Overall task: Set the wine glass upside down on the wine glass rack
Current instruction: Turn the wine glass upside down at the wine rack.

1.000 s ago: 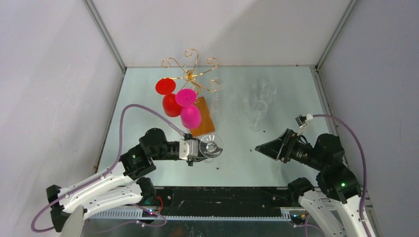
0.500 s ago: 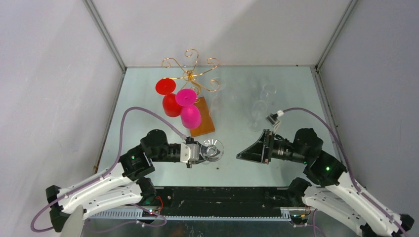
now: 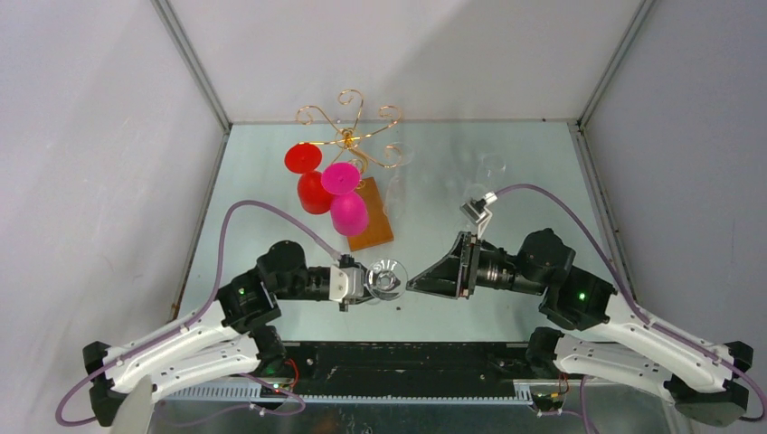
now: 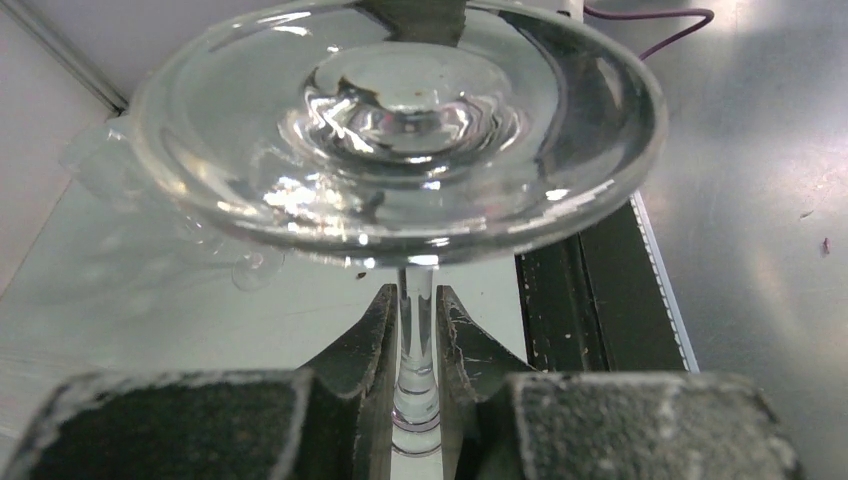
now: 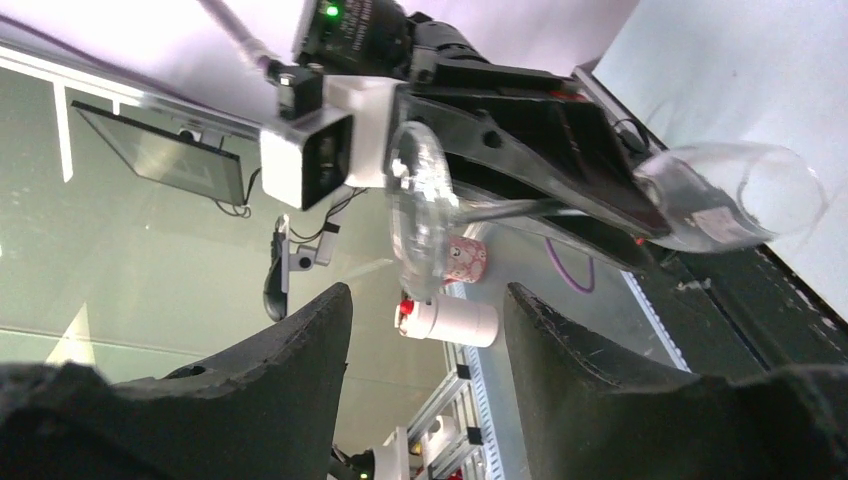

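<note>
A clear wine glass (image 3: 387, 274) is upside down in the air, and my left gripper (image 3: 362, 282) is shut on its stem (image 4: 418, 330). Its round foot (image 4: 400, 130) fills the left wrist view just past the fingers (image 4: 365, 340). My right gripper (image 3: 411, 284) is open, its tips just right of the foot. In the right wrist view the foot (image 5: 420, 220) stands edge-on just beyond the gap of my right gripper (image 5: 428, 300), and the bowl (image 5: 735, 205) points away at the right. The gold wine glass rack (image 3: 351, 136) stands at the back on its brown base (image 3: 371, 215).
A red glass (image 3: 312, 185) and a magenta glass (image 3: 346, 203) hang upside down on the rack's near left arms. Clear glasses stand at the back right (image 3: 488, 167) and right of the rack (image 3: 395, 194). Grey walls enclose the table on three sides.
My right arm has swung left across the table until its tips reach the glass's foot, and its jaws have narrowed a little. The left gripper with the glass has barely moved.
</note>
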`<state>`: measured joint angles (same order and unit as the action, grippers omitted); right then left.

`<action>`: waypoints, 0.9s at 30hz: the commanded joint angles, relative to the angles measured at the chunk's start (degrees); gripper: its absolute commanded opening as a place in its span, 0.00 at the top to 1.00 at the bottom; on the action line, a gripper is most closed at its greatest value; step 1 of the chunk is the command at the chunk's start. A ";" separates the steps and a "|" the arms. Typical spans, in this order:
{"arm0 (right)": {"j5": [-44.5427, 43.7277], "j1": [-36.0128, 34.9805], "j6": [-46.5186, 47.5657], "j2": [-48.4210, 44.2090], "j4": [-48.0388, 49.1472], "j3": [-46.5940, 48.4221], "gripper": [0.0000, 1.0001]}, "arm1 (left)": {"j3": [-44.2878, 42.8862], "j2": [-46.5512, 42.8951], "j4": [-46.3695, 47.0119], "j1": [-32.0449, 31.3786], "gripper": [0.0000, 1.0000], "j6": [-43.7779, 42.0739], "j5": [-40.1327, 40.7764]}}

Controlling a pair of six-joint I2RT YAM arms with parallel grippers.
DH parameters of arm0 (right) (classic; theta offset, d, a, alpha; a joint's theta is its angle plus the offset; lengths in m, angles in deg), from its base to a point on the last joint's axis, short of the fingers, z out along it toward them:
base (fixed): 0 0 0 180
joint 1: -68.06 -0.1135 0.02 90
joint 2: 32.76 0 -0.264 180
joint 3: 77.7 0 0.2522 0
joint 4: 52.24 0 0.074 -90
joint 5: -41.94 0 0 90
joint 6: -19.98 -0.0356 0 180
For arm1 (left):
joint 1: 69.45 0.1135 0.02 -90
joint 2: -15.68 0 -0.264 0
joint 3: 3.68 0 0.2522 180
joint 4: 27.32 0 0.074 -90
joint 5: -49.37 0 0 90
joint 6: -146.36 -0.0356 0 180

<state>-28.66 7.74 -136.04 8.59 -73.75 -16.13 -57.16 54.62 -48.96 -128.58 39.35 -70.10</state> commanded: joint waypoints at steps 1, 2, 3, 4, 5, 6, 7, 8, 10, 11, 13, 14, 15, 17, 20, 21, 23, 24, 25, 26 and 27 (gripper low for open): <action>-3.36 -2.62 0.58 2.00 4.63 3.81 0.41 | 0.69 -1.34 3.53 -0.45 1.00 -0.71 0.71; -3.69 -3.30 0.60 2.45 4.69 3.97 0.41 | 0.70 -1.37 3.43 -0.45 1.00 -0.73 0.84; -4.22 -3.62 0.61 2.66 4.59 4.20 0.41 | 0.70 -1.44 3.23 -0.46 1.00 -0.82 0.87; -4.57 -4.01 0.73 3.10 4.50 4.30 0.44 | 0.64 -1.47 3.09 -0.46 1.00 -1.11 1.03; -4.73 -4.28 0.70 3.29 4.39 4.41 0.45 | 0.62 -1.49 2.82 -0.46 1.00 -1.16 1.15; -4.97 -4.46 0.66 3.57 4.31 4.47 0.49 | 0.68 -1.54 2.75 -0.46 1.00 -1.21 1.30; -5.02 -4.68 0.59 3.74 4.16 4.47 0.52 | 0.74 -1.57 2.60 -0.46 1.00 -1.32 1.41; -5.10 -4.79 0.61 3.99 4.11 4.48 0.53 | 0.78 -1.58 2.47 -0.46 1.00 -1.42 1.69; -5.56 -5.14 0.63 4.15 3.72 4.48 0.56 | 0.83 -1.51 2.06 -0.46 1.00 -1.69 2.15; -5.80 -5.29 0.58 4.17 3.18 4.48 0.57 | 0.90 -1.50 2.01 -0.46 1.00 -1.79 2.23; -6.62 -5.37 0.55 4.26 2.26 4.48 0.58 | 1.02 -1.42 2.08 -0.46 1.00 -1.90 2.39; -7.11 -5.40 0.50 4.27 1.80 4.48 0.59 | 1.00 -1.37 1.99 -0.46 1.00 -1.89 2.40; -7.28 -5.42 0.51 4.27 1.70 4.48 0.62 | 0.98 -1.29 1.82 -0.50 1.00 -1.97 2.40; -7.72 -5.41 0.54 4.36 1.42 4.48 0.68 | 0.97 -1.28 1.60 -0.54 1.00 -2.04 2.45; -8.46 -5.43 0.46 4.49 1.65 4.48 0.78 | 1.11 -1.40 1.47 -0.62 1.00 -1.98 2.59; -8.52 -5.43 0.52 4.63 1.58 4.48 0.83 | 1.17 -1.45 1.42 -0.63 1.00 -1.99 2.65; -8.83 -5.43 0.49 4.89 0.79 4.48 0.88 | 1.22 -1.56 1.38 -0.70 1.00 -2.04 2.77; -8.96 -5.43 0.46 5.02 0.27 4.48 0.89 | 1.23 -1.60 1.40 -0.71 1.00 -2.05 2.85; -8.97 -5.43 0.46 5.23 0.14 4.48 0.90 | 1.18 -1.64 1.39 -0.72 1.00 -2.14 3.02; -8.91 -5.38 0.50 5.37 0.13 4.48 0.91 | 1.20 -1.71 1.31 -0.72 1.00 -2.28 3.06; -8.67 -5.36 0.48 5.58 0.29 4.48 0.91 | 1.29 -1.73 1.26 -0.72 1.00 -2.30 3.18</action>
<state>-35.86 2.58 -136.21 13.35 -74.49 -14.08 -55.61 54.01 -50.27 -128.91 38.23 -67.39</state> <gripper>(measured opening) 0.105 0.187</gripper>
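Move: The left hand already holds the clear wine glass upside down by its stem, with the glass foot roughly 6 cm above its finger pads. From the right hand's open fingers, which point left, the foot's centre lies about 5 cm to the left, 1 cm farther forward and nearly level. The pink glass hanging in the rack is some 22 cm ahead and 13 cm to the left of this hand, and the rack's middle about 30 cm ahead and 12 cm to the left, both roughly 10 cm lower. The right hand creeps about 2 cm left into the near side of the upturned wine glass foot, rising a touch at first and then easing down some 1.5 cm while its fingers close from over half open to nearly shut, pinching the foot's rim from the right. Meanwhile the left hand sinks about 1.5 cm, most of it right at the start, and keeps its grip on the stem with the bowl hanging below its fingers. ##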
